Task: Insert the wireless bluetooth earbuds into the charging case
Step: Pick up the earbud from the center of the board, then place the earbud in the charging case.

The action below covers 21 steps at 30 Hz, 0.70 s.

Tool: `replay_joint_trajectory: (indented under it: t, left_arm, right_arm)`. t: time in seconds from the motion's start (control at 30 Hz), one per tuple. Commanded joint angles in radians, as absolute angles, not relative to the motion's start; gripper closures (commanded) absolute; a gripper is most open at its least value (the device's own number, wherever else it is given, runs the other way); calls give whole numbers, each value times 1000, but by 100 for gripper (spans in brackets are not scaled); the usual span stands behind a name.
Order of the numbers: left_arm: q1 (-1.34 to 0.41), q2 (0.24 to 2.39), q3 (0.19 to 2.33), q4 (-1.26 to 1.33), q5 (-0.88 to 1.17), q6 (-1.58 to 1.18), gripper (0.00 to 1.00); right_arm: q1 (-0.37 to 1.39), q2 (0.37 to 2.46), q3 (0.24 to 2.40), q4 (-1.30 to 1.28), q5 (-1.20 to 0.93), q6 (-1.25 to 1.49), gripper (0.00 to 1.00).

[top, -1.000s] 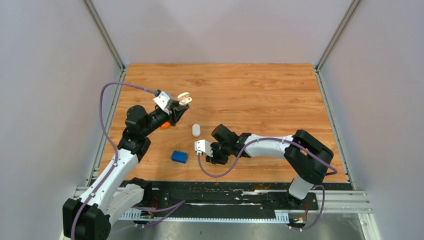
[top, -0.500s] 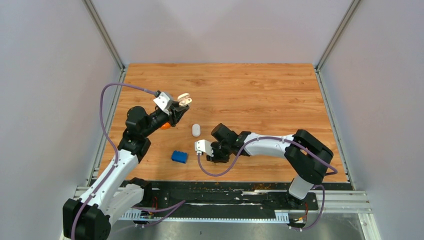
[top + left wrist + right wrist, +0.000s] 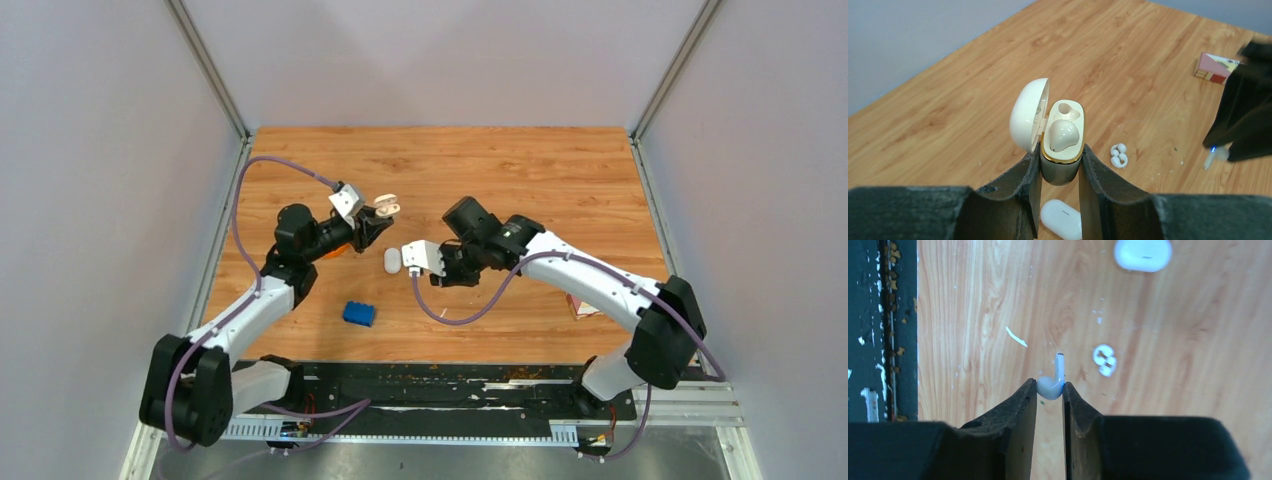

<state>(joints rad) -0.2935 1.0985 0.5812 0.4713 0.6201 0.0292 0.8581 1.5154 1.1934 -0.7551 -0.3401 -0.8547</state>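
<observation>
My left gripper (image 3: pixel 1061 160) is shut on the charging case (image 3: pixel 1063 172), held above the table with its lid (image 3: pixel 1027 114) swung open to the left. One white earbud (image 3: pixel 1063 134) sits in the case; the socket beside it (image 3: pixel 1068 109) is empty. My right gripper (image 3: pixel 1049 387) is shut on a stemmed white earbud (image 3: pixel 1060 367), stem pointing away from the fingers, held above the wood to the right of the case. A small cluster of white rings (image 3: pixel 1104 360) lies on the table between the arms.
A closed white pill-shaped case (image 3: pixel 392 260) lies on the table under the two grippers. A blue toy brick (image 3: pixel 358 313) sits near the front edge, an orange object (image 3: pixel 330 251) under the left arm, and a small red-and-pink box (image 3: pixel 1215 67) to the right.
The right arm has lifted from near the front edge and swung back and right, carrying the earbud toward the held case. The left arm has shifted the case slightly right.
</observation>
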Motion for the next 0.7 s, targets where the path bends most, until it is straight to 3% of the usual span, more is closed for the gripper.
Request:
replay_joint_trajectory:
  t: [0.0,0.43,0.67]
  left_arm:
    - [-290,1200,562,692,755,83,91]
    - [-381,1333,487,738,933,358,91]
    - [-477,1333,475,755,896,355,91]
  right_arm:
    - [842,1472,1359,-1061,-298,-1025,89]
    - [855,1761,1892,-1594,-143,-957,89]
    - [869,1811,1974,-1606,-126,-887,89]
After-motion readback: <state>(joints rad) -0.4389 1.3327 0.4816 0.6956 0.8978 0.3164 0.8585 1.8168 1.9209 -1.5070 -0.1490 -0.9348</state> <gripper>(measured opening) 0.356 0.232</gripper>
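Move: The open charging case, still held in the left fingers, is about 11 cm ahead of the right hand, 11 cm to its left and 11 cm higher. The earbud in the right fingers therefore lies some 10 cm back, 12 cm right and 11 cm below the left hand. On the table, 11-12 cm below the right hand, the white capsule is 9 cm ahead and 12 cm left, the ear tips 8 cm straight ahead. The earbud, still pinched, is carried up about 8 cm by the right hand, which also shifts a little to its right and slightly forward while its fingers tilt some 20 degrees to point nearly straight down. The case comes to meet it: the left hand sinks about 7 cm, then mostly moves right and back, swinging clockwise some 25 degrees, with both grips kept. ##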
